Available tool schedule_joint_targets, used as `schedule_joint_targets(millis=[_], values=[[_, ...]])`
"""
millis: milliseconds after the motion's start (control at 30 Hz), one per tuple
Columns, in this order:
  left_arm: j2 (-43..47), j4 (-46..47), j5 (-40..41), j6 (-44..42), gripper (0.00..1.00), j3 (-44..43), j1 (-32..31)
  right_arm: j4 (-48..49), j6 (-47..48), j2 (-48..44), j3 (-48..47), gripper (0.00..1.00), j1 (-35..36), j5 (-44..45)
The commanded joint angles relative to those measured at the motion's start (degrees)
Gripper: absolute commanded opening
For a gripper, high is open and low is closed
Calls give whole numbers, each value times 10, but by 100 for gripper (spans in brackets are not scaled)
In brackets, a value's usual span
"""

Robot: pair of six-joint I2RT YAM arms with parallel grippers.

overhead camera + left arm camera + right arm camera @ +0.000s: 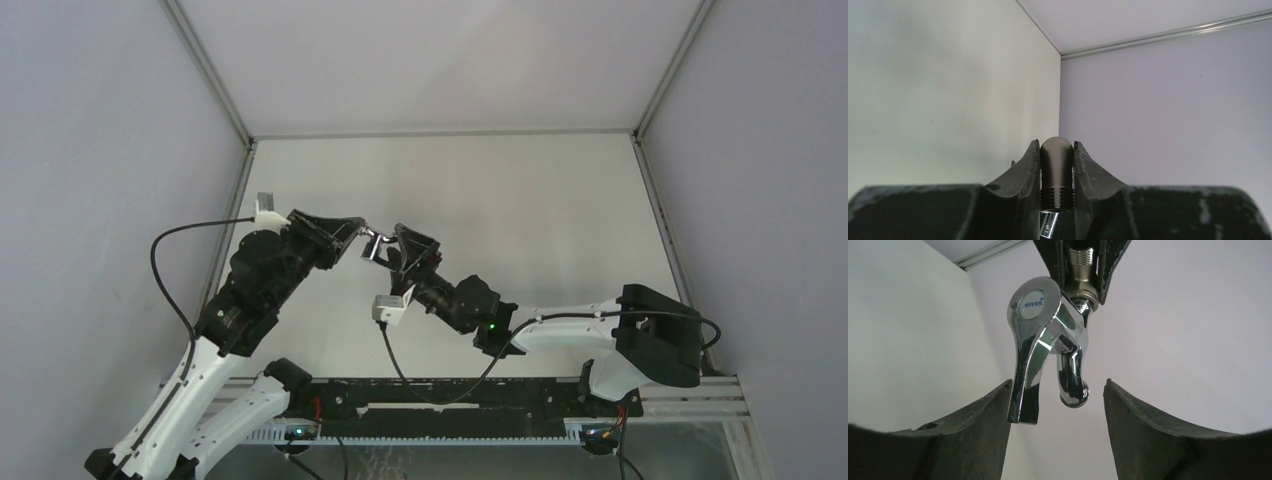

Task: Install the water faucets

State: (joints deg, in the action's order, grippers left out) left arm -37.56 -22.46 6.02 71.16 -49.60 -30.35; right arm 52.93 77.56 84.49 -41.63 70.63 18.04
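Note:
A shiny chrome water faucet [1040, 340] with a lever handle and a curved spout [1073, 385] hangs in mid-air above the table. My left gripper [355, 232] is shut on its threaded stem [1057, 172], seen as a dark cylinder pinched between the fingers. In the right wrist view the left fingers [1110, 260] clamp the stem at the top edge. My right gripper [1058, 382] is open, facing the left one. The handle's end and the spout tip reach down between its fingertips. The handle sits close beside one finger [993, 410]. From above the faucet [372, 243] is a small glint between both grippers.
White table [520, 210] bounded by grey walls and metal frame rails [440, 132]. The arms' bases and cables lie along the near edge [440, 400].

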Motion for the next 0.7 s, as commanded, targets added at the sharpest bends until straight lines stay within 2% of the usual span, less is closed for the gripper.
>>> schedule_joint_targets(millis=[0, 100, 233, 433, 667], values=[[-1, 35, -14, 9, 0, -31, 3, 18, -2, 2, -24, 68, 4, -20], [-2, 36, -17, 7, 0, -30, 2, 16, -45, -9, -25, 55, 4, -27], [-6, 39, -22, 5, 0, -26, 2, -83, -153, -51, -50, 46, -1, -64], [-8, 51, -30, 6, 0, -22, 2, -156, -338, -93, -70, 43, -29, -135], [-7, 66, -35, 1, 0, -18, 2, -218, -671, -122, -109, 40, -120, -336]])
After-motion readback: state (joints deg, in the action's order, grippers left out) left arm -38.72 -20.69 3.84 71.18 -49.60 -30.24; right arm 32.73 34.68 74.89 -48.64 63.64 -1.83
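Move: The faucet's lever handle sits almost between the open right fingers, its middle about 2 cm left of that hand's point and 2 cm back, at much the same height. The spout lies about 1 cm to the hand's left. The left fingertips, gripping the faucet's threaded end, are some 5 cm left, 3 cm ahead and 3 cm above. From the left hand, the lever is roughly 5 cm back, 3 cm right and 2 cm below. Edging left about 1 cm, the right hand closes its fingers from wide to under half open around the lever and spout, pinching them. It then rises some 2 cm and draws back about 2 cm while rolling around 45 degrees, clockwise looking along its fingers. The left hand keeps its grip on the threaded end, barely shifting. ##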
